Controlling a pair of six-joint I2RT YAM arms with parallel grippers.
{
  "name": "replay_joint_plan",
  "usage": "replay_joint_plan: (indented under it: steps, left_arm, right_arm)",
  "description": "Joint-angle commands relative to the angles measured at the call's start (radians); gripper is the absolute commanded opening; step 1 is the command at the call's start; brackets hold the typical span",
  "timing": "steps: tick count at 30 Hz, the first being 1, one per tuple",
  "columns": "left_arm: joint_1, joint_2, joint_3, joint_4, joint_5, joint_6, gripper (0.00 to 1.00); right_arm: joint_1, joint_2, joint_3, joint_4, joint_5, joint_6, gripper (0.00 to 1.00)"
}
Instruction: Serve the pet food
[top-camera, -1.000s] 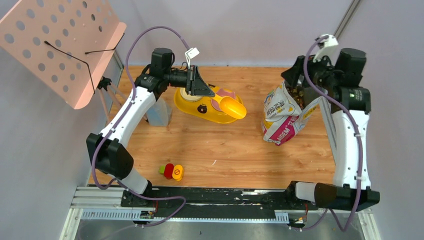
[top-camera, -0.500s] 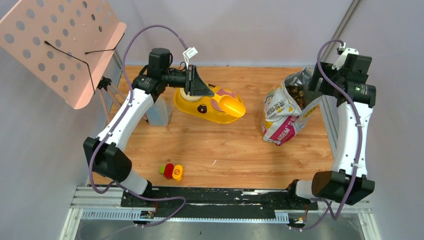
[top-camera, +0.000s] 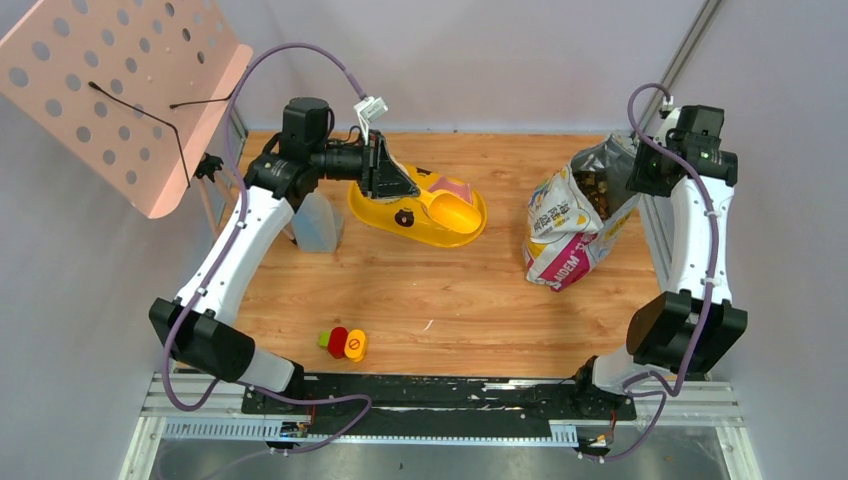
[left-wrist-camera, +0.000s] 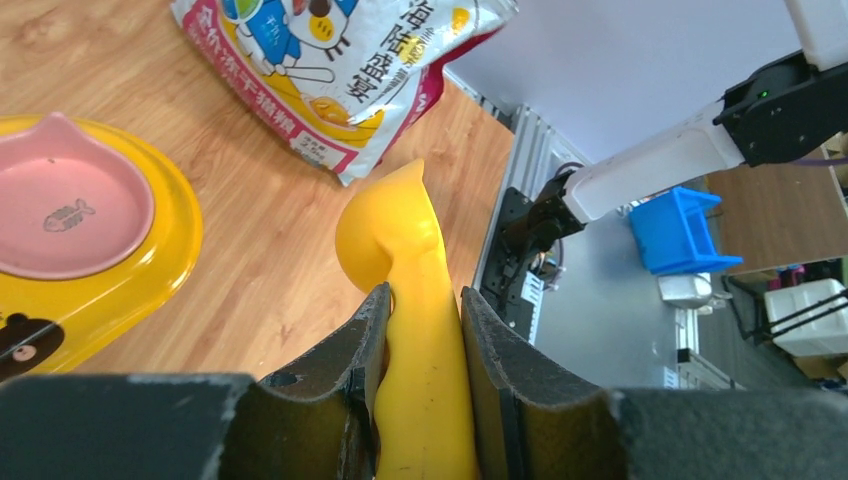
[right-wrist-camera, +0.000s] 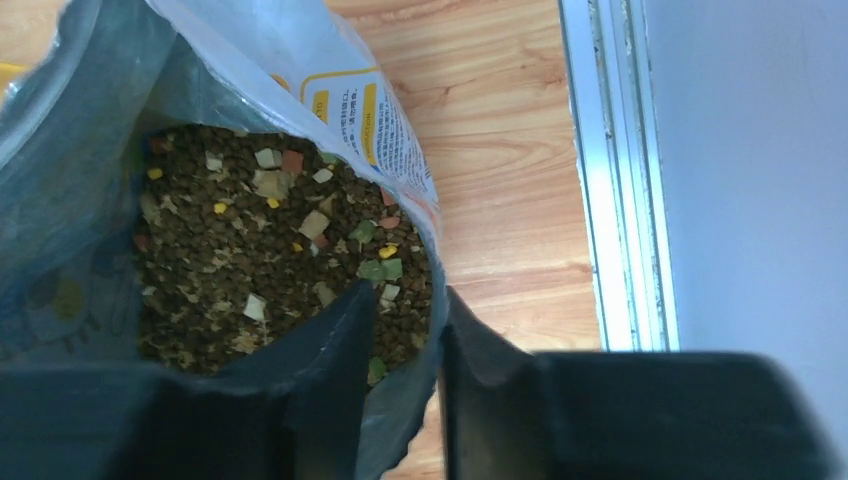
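Note:
The pet food (right-wrist-camera: 250, 260) is dark kibble with pale, green and yellow bits, lying inside the open foil bag (top-camera: 565, 235) at the right; it also shows at the bag's mouth as pet food (top-camera: 592, 190). My right gripper (right-wrist-camera: 408, 295) straddles the bag's right rim (right-wrist-camera: 430, 240), one finger inside and one outside, with a gap still showing beside the foil. From above, the right gripper (top-camera: 645, 175) sits at the bag's right edge. My left gripper (left-wrist-camera: 422, 295) is shut on the handle of the yellow scoop (left-wrist-camera: 400, 240), held above the yellow feeder (top-camera: 400, 222).
The feeder holds a pink bowl (left-wrist-camera: 70, 210). A bluish translucent container (top-camera: 318, 225) stands left of it. A small red, yellow and green toy (top-camera: 343, 343) lies near the front. A pink perforated stand (top-camera: 120, 90) overhangs the back left. A metal rail (right-wrist-camera: 610, 200) borders the right edge.
The right arm drew back from over the bag to its right rim, and its jaws narrowed around the foil. The left gripper shifted slightly left with the scoop.

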Motion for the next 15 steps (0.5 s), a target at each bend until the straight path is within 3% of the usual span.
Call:
replay_joint_plan:
  steps: [1, 2, 3, 9, 15]
  left_arm:
    - [-0.005, 0.001, 0.101, -0.086, -0.054, 0.127, 0.0]
    - [-0.005, 0.004, 0.127, -0.108, -0.065, 0.152, 0.0]
    - [-0.005, 0.006, 0.147, -0.115, -0.068, 0.169, 0.0]
    - [-0.03, -0.009, 0.201, -0.045, -0.081, 0.162, 0.0]
    - [-0.097, 0.063, 0.326, 0.007, -0.109, 0.146, 0.0]
  right_arm:
    - [-0.006, 0.042, 0.108, 0.007, -0.063, -0.045, 0.12]
    - [-0.006, 0.05, 0.144, 0.007, -0.083, -0.061, 0.03]
    - [-0.004, 0.06, 0.184, 0.006, -0.11, -0.081, 0.0]
    - [0.072, 0.067, 0.366, 0.01, -0.225, -0.179, 0.0]
    - [0.283, -0.013, 0.305, 0.036, -0.214, -0.246, 0.0]
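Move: The bag's right-hand rim is already between my right fingers; the bag's middle lies some 10 cm to the left of this hand, 5 cm nearer me and about 12 cm lower. The pink bowl is roughly 39 cm to this hand's left, 4 cm farther out and 23 cm lower. From my left hand, which holds the yellow scoop, the bag is about 37 cm to the right, 4 cm ahead and 22 cm below; the pink bowl is 9 cm right, 12 cm ahead, 33 cm down. I finish closing my right fingers and pinch the bag's rim while easing slightly forward, then pull the rim left towards the scoop by about 8 cm, speeding up, with a small lift and a counter-clockwise turn of some 25 degrees. Meanwhile my left hand keeps its hold on the scoop and raises it about 5 cm, rolling its forward side up. ##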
